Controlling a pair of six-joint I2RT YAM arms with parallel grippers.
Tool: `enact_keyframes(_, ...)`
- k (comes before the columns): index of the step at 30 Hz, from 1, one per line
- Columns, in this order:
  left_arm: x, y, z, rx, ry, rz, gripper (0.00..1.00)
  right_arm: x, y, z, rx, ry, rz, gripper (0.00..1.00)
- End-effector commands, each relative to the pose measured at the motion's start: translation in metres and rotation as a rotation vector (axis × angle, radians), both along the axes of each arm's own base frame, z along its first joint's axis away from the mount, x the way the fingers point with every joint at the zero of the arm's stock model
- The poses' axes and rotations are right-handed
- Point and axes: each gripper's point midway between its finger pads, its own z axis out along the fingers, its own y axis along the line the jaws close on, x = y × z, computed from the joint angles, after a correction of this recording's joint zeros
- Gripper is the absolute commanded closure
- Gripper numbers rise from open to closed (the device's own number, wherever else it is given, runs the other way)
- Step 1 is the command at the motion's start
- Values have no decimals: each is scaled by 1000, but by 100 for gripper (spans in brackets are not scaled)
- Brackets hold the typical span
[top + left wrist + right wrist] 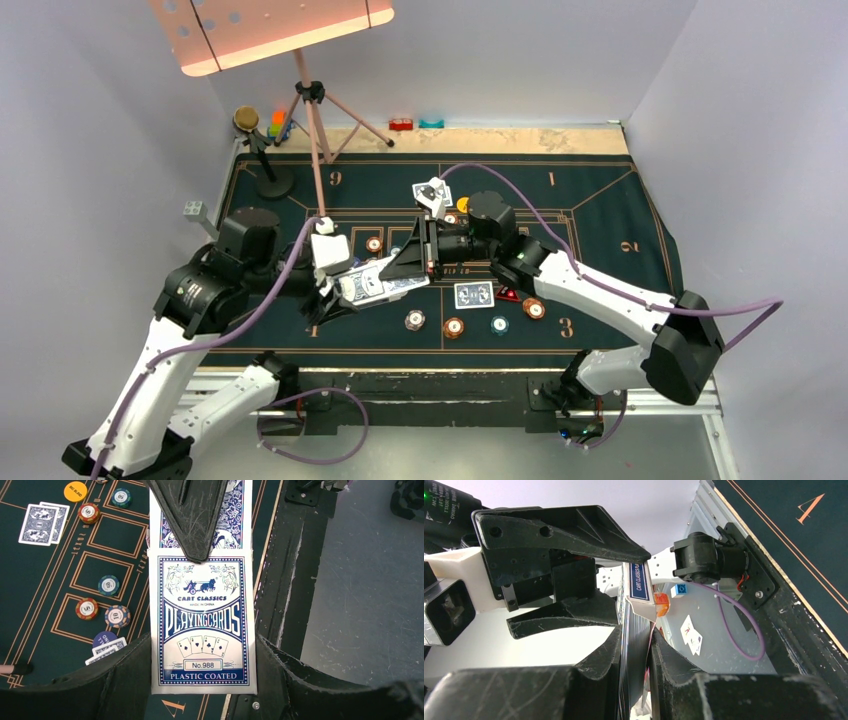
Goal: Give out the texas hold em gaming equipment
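Note:
My left gripper (204,645) is shut on a blue-and-white playing card box (202,625), held level above the mat's near edge (362,288). A deck of patterned-back cards (235,510) sticks out of the box's far end. My right gripper (636,636) is shut on that deck, with a finger pressed on each face of the stack (634,650). In the top view the right gripper (412,268) meets the box from the right. Poker chips (453,327) lie on the mat, with face-down cards (473,294), a red marker (508,294) and a yellow disc (463,204).
A dark green printed mat (600,215) covers the table. A tripod stand (318,130) with a pink board and a small round-based stand (268,170) occupy the back left, beside toy blocks (277,125). More chips (108,585) and a blue disc (104,639) lie left of the box.

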Motion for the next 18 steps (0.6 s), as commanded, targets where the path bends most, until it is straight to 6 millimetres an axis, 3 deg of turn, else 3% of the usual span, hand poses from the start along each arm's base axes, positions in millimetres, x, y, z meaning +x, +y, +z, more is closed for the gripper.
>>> enact_keyframes(1,8,-3,-10,15,26,9,56,-5,2,28,41,-82,21,100)
enact_keyframes(7,7,-4,-23,41,65,-20,47,-5,3,30,61,-76,19,100)
enact_keyframes(13,6,-6,-28,44,79,-34,25,-7,3,28,90,-57,22,100)
enact_keyframes(15,5,-6,-29,42,86,-39,4,-7,3,27,92,-55,19,100)
enact_keyframes(18,2,-7,-29,32,83,-52,0,-7,4,28,106,-48,21,100)
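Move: The card box, held by both hands, has its middle about 2 cm right of the left hand and 1 cm ahead; from the right hand it is some 4 cm left and 1 cm back. On the table roughly 20 cm below, the silver chips stand about 10 cm right of the left hand and 1 cm ahead, and the orange chips about 19 cm right and 1 cm back. The left hand sinks about 3 cm, opening wide off the card box; the right keeps pinching the cards. ##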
